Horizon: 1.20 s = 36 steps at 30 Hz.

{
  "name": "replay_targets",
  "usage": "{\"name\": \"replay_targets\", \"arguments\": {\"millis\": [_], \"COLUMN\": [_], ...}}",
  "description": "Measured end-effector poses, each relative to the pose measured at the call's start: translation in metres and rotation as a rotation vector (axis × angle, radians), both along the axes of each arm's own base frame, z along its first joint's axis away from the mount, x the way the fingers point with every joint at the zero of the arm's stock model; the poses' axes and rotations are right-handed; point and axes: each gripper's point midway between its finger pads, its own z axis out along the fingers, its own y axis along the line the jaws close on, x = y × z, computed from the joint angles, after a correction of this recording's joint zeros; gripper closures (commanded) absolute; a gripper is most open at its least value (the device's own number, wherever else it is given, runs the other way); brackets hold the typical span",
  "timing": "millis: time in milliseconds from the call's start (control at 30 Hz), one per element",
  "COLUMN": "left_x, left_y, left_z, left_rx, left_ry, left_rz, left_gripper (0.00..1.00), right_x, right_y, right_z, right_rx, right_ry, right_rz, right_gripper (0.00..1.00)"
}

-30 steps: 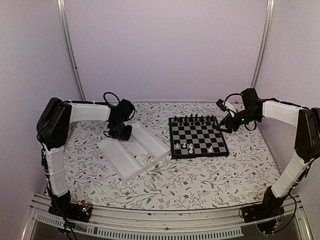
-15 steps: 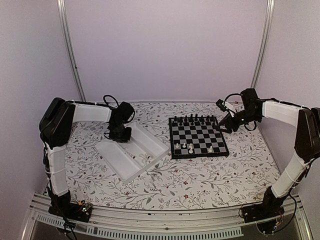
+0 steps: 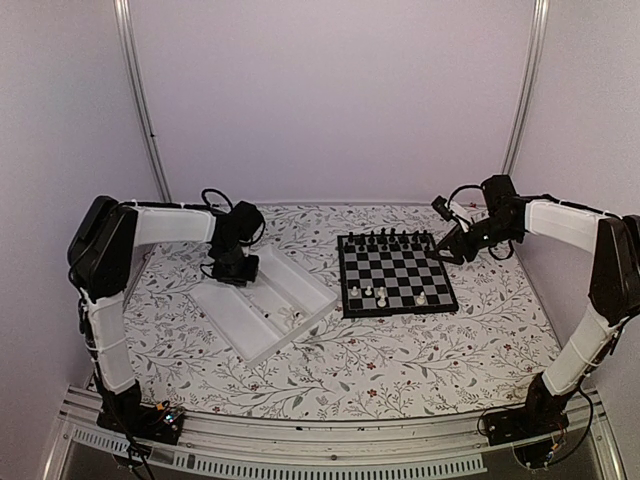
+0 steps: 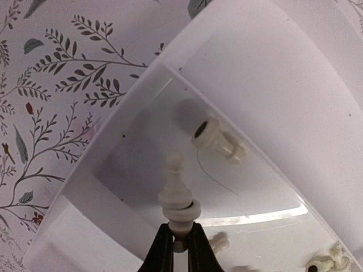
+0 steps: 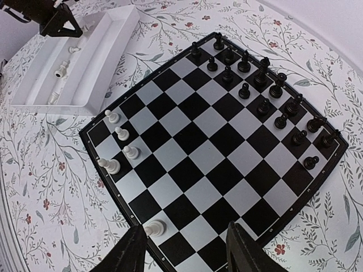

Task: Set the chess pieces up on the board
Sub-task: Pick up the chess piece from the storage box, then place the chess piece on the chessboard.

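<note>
Over the far-left end of the white tray (image 4: pixel 266 85), my left gripper (image 4: pixel 180 241) is shut on the top of a white chess piece (image 4: pixel 177 192), which points away from the fingers. In the top view this gripper (image 3: pixel 232 272) hangs at the tray's (image 3: pixel 240 320) far-left corner. Another white piece (image 4: pixel 218 139) lies on its side on the tray floor, with more (image 4: pixel 329 260) near it. The board (image 3: pixel 400 270) holds several white pieces (image 5: pixel 121 134) along its near-left edge. My right gripper (image 5: pixel 184 249) stands open above the board's (image 5: pixel 210 153) right edge, holding nothing.
Black chessmen (image 5: pixel 266 90) fill the board's far two rows (image 3: pixel 390 240). The tray (image 5: pixel 99 62) lies slantwise left of the board on the flowered tablecloth (image 3: pixel 400 360). Metal posts (image 3: pixel 140 100) and pale walls close the back and sides.
My left gripper has closed on the white piece and shifted slightly left over the tray. The right arm has stayed where it was.
</note>
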Motion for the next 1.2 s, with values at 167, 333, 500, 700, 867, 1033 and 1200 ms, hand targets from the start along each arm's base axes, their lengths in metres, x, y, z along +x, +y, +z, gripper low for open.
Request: {"name": "replay_targets", "arguments": {"millis": [167, 333, 500, 700, 867, 1033, 1200], "left_x": [-0.012, -0.031, -0.059, -0.09, -0.116, -0.133, -0.139], "left_y": [-0.011, -0.046, -0.094, -0.139, -0.178, -0.2, -0.214], "left_z": [0.046, 0.103, 0.146, 0.166, 0.181, 0.179, 0.171], "left_rx": [-0.052, -0.245, -0.499, -0.706, -0.838, -0.889, -0.904], "left_ry": [-0.041, -0.093, -0.096, -0.022, 0.039, 0.082, -0.017], "left_rz": [-0.075, -0.238, -0.444, -0.623, -0.77, -0.855, -0.924], "left_gripper": [0.99, 0.99, 0.99, 0.99, 0.99, 0.99, 0.99], "right_x": [-0.009, -0.03, -0.067, -0.11, -0.13, -0.126, -0.103], "right_y": [0.008, 0.027, 0.069, 0.125, 0.154, 0.172, 0.174], "right_z": [0.008, 0.039, 0.08, 0.104, 0.106, 0.114, 0.135], "right_rx": [0.053, 0.111, 0.106, 0.049, -0.04, -0.065, 0.112], "right_ry": [0.01, -0.043, -0.204, -0.347, -0.439, -0.476, -0.342], "right_rz": [0.05, 0.182, 0.367, 0.551, 0.628, 0.63, 0.553], "right_gripper": [0.49, 0.48, 0.47, 0.46, 0.46, 0.47, 0.48]}}
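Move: Level with the left hand and about 43 cm to its right waits the open right gripper, some 12 cm higher. Counted from the left hand, the chessboard's middle is 35 cm right and 3 cm ahead, its nearest white pieces 28 cm right and 2 back, and the loose white pieces in the box 12 cm right and 9 back. From the right hand, the held piece is about 43 cm left, level, 13 cm lower. Lifting the already pinched white piece clear of the storage box, the left hand then sweeps right and back, about 20 cm across and 17 up in all, while its down-pointing fingers swing round to the right. Towards it comes the right hand, some 17 cm left, 13 up and 10 back net, easing forward again at the end, turning counter-clockwise and tipping up, fingers still open. ##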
